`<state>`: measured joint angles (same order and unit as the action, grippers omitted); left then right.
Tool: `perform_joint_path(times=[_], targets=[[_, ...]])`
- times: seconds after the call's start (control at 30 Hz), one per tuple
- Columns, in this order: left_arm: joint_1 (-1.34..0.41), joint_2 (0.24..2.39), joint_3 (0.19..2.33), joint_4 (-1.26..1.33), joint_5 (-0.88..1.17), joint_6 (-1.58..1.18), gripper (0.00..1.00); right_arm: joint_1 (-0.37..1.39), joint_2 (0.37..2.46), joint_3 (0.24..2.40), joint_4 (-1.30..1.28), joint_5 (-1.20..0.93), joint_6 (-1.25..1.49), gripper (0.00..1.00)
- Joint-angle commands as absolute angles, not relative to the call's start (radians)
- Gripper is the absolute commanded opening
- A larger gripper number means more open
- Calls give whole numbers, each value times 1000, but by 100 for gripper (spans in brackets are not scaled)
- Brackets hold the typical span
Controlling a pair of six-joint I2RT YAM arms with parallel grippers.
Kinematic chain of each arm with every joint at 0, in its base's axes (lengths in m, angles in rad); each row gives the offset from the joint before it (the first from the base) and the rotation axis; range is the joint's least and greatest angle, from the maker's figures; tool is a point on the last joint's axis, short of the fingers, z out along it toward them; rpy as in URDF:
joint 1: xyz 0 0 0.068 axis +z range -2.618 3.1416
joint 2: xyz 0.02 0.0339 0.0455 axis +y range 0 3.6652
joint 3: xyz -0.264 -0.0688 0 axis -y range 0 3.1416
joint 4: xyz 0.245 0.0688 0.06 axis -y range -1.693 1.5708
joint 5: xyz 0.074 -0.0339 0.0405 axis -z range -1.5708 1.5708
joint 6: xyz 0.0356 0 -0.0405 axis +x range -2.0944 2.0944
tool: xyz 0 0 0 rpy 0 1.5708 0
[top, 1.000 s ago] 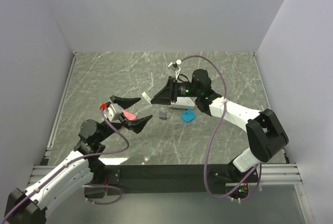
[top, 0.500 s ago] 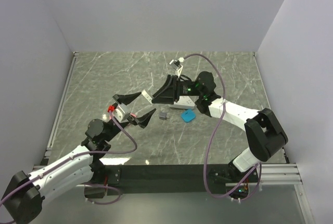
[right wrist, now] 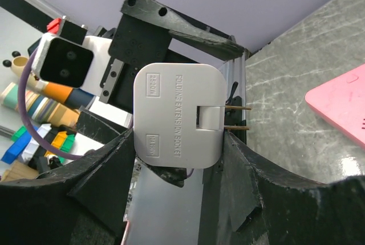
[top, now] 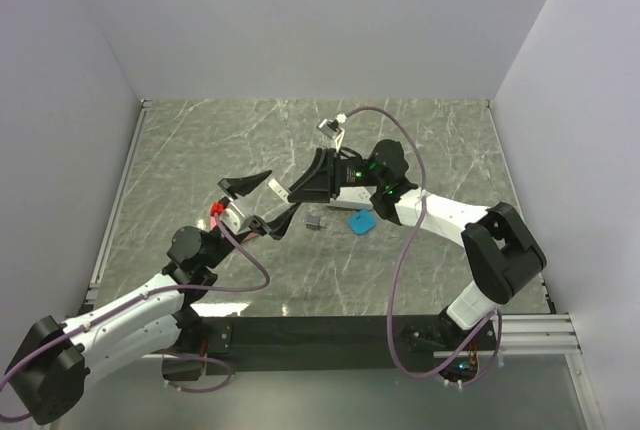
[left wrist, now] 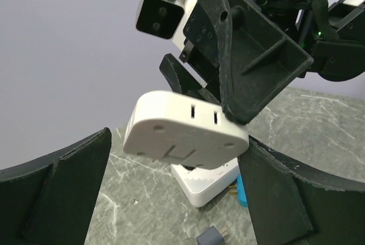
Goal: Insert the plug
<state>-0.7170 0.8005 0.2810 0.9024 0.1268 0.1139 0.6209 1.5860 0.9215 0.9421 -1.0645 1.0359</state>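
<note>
My right gripper (top: pixel 297 190) (right wrist: pixel 178 137) is shut on a white extension socket (right wrist: pixel 177 114) (left wrist: pixel 185 131) (top: pixel 282 187), held in the air with its two brass prongs (right wrist: pixel 236 118) folded out. My left gripper (top: pixel 275 198) (left wrist: pixel 178 142) is open. Its fingers (left wrist: pixel 57 188) stand on either side of the socket, apart from it. A small dark grey plug (top: pixel 316 221) (left wrist: pixel 212 237) lies on the table below, beside a blue plug (top: pixel 361 222) (left wrist: pixel 242 191).
A white block (left wrist: pixel 208 185) rests on the marble table (top: pixel 420 140) under the held socket. A pink flat object (right wrist: pixel 342 108) lies on the table in the right wrist view. Grey walls close off the back and both sides.
My left arm has reached slightly forward, bringing its open fingers around the socket's free end. The right gripper has shifted slightly left with the socket still in it.
</note>
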Motion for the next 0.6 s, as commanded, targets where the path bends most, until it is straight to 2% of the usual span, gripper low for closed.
perform_joint_path(times=[0.0,0.1,0.2,0.27,0.37,0.43,0.53,0.57], targets=[[-721,814,331,969,140,135,95,638,1598,945,1012,-1081,1052,21],[-721,831,334,976,159,130,83,644,1606,946,1022,-1084,1062,21],[-721,838,339,977,176,126,63,649,1621,953,1038,-1095,1068,21],[-724,836,356,954,186,124,56,652,1643,954,1069,-1104,1081,22],[-732,818,362,913,186,124,35,650,1687,968,1141,-1118,1132,23],[-736,795,347,911,172,123,11,652,1715,973,1176,-1121,1169,24],[-736,764,336,885,152,124,1,652,1733,976,1232,-1124,1192,25],[-735,759,336,871,152,124,1,652,1736,977,1233,-1124,1195,25]])
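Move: Just off the left fingertips, between the open jaws, is the white folding socket, its middle about 1 cm ahead, 2 cm to the right and 1 cm above. The right hand already grips it, its middle about 2 cm to that hand's left; the left gripper's jaws lie some 4 cm left, 1 cm back and 1 cm below the right hand. From the left hand, the small grey plug sits about 15 cm ahead, 8 cm right and 27 cm below. Closing its wide-open jaws by about a fifth, the left gripper pinches the socket by its two side edges and stops on them, the hand otherwise nearly still. The right hand keeps its grip and eases about 1 cm down and 1 cm left, towards the left hand, with only a slight wrist turn. ##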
